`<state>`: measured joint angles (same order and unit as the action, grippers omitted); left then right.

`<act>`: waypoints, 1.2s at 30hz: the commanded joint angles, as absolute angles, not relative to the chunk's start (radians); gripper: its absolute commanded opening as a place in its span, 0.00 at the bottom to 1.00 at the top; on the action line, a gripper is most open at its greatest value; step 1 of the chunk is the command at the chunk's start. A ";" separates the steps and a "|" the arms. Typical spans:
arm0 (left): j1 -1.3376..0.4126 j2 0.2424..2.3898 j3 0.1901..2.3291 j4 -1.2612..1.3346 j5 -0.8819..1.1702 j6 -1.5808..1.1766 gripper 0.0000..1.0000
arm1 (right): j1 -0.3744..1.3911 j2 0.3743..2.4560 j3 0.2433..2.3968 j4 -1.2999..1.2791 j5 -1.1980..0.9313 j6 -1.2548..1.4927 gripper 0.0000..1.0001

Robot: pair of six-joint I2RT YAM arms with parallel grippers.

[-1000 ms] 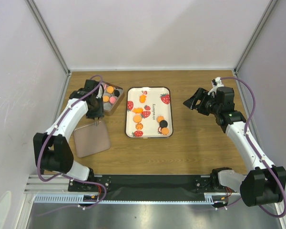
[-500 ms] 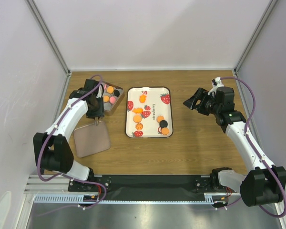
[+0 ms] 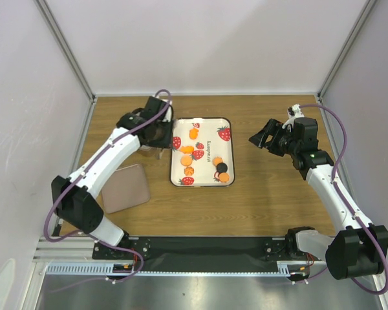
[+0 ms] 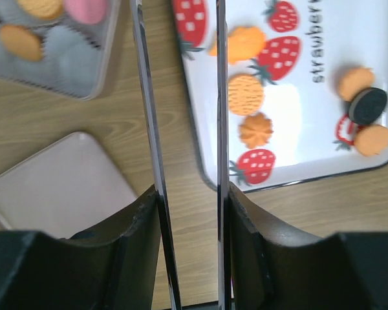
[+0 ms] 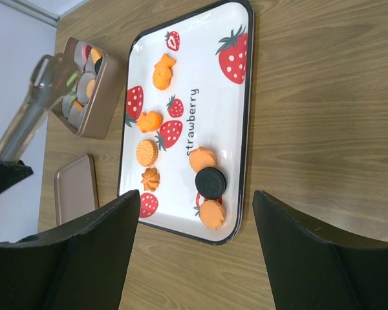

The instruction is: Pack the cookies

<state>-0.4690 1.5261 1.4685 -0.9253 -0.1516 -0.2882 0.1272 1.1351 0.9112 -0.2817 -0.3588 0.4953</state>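
Several orange cookies (image 3: 186, 159) and one black cookie (image 3: 222, 168) lie on a white strawberry-print tray (image 3: 202, 119). More cookies (image 4: 19, 42) sit in paper cups inside a brown box (image 4: 84, 90), which my left arm mostly hides from the top view. My left gripper (image 3: 156, 137) is shut on metal tongs (image 4: 149, 97), and the blades hang over the wood at the tray's left edge, with nothing between them. In the left wrist view an orange cookie (image 4: 246, 93) lies just right of the blades. My right gripper (image 3: 258, 137) hovers open and empty to the right of the tray.
The box's flat brown lid (image 3: 124, 188) lies on the wooden table in front of the box, left of the tray. Grey walls close in the table on the left, back and right.
My left arm has swung right with the tongs, from above the lid and box over to the tray's left edge. The right arm has not moved.
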 commanded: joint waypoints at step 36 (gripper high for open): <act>-0.922 1.319 1.089 -0.920 -0.241 -0.604 0.47 | 0.132 1.132 0.928 -0.270 -0.342 0.479 0.77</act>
<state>-0.9146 1.3651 1.1065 -0.9203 -0.2066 -0.5629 0.1284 1.1351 0.9112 -0.2821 -0.3523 0.4950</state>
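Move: The star-shaped cookie, low in the tray's near-left part, lies about 3 cm ahead, 12 cm to the right and some 17 cm below the left hand, which already holds the tongs. The round orange cookie is roughly 5 cm beyond it, and the orange fish cookie 5 cm farther again. The cookie box stands about 21 cm ahead and 11 cm left of that hand. From the right hand, the star-shaped cookie is about 3 cm ahead and 32 cm left. The tongs, still held, come away from the cookie box. The left hand carries them about 6 cm right first, then mainly back, some 15 cm, sinking 7 cm on the way, so that their tips come down near the star-shaped cookie. The wrist turns about 10 degrees clockwise and tips the fingers more steeply down; the jaws keep their opening. ##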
